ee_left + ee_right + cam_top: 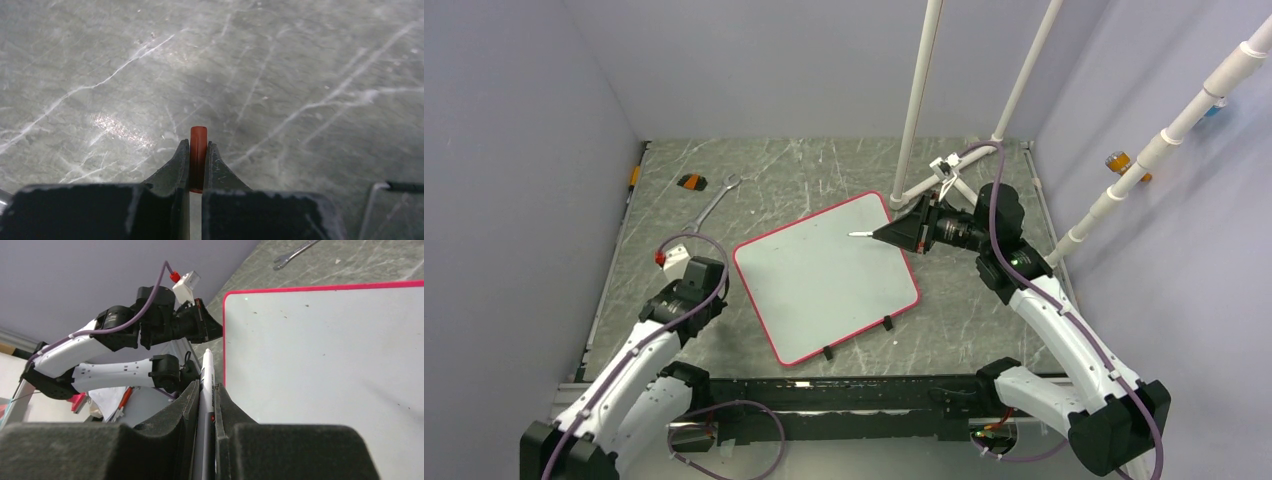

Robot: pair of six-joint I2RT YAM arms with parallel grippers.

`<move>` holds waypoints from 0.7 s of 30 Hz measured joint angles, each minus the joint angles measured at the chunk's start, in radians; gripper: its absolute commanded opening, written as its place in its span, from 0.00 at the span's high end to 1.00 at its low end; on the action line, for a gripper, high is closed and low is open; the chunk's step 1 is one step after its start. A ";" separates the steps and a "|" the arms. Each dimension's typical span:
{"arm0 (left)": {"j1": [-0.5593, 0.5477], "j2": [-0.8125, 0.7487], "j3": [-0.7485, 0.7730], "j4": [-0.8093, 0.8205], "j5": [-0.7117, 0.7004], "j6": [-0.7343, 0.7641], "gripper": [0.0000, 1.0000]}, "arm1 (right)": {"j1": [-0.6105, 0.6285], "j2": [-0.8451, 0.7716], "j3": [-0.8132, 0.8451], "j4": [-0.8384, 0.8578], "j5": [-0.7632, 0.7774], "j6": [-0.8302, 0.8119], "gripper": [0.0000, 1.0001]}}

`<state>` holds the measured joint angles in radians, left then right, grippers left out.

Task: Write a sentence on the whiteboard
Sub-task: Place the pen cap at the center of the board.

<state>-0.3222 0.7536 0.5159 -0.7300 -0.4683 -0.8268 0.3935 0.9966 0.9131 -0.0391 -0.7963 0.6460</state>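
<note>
The whiteboard (824, 280) lies tilted in the middle of the table, white with a red-pink rim and two black clips (887, 324) on its near edge. No sentence shows on the whiteboard (325, 365), only a few small specks. My right gripper (886, 234) hovers over the far right corner, shut on a white marker (862, 235) that points left over the board. In the right wrist view the marker (207, 365) sticks out between the gripper's (207, 385) fingers. My left gripper (716, 283) sits just left of the board. It (198, 146) is shut on a small red cap (198, 135) above bare table.
A metal wrench (714, 203) lies on the far left of the table, with a small orange and black object (691, 181) beyond it. White poles (919, 100) rise from a stand at the back right. Grey walls close in the table on three sides.
</note>
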 measured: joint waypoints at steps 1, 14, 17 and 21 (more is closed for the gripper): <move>0.005 0.028 -0.012 0.017 -0.008 -0.016 0.93 | 0.000 0.000 -0.002 -0.006 0.005 -0.002 1.00; 0.067 0.153 -0.047 0.136 -0.055 -0.080 0.57 | 0.000 0.002 -0.011 -0.050 0.039 -0.040 1.00; 0.077 0.148 -0.047 0.140 -0.061 -0.080 0.51 | 0.000 0.002 -0.011 -0.057 0.040 -0.046 1.00; 0.080 0.118 -0.041 0.119 -0.076 -0.073 0.29 | 0.000 0.003 -0.011 -0.075 0.048 -0.055 1.00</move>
<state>-0.2424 0.8719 0.4747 -0.6106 -0.5442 -0.9001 0.3939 0.9993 0.9020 -0.1139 -0.7486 0.5915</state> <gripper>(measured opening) 0.548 0.163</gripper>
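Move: The left hand holds the red-brown pen cap; the bare table spot it goes to is roughly 4 cm below it, 1 cm ahead and 1 cm left. The whiteboard's middle lies about 26 cm to this hand's right and 8 cm ahead, and the wrench about 27 cm straight ahead. From the right hand, still holding the marker, that spot is some 38 cm left, 1 cm back and 28 cm down. The left hand lowers the pen cap about 3 cm onto the table, opens its fingers, then rises about 1 cm. ##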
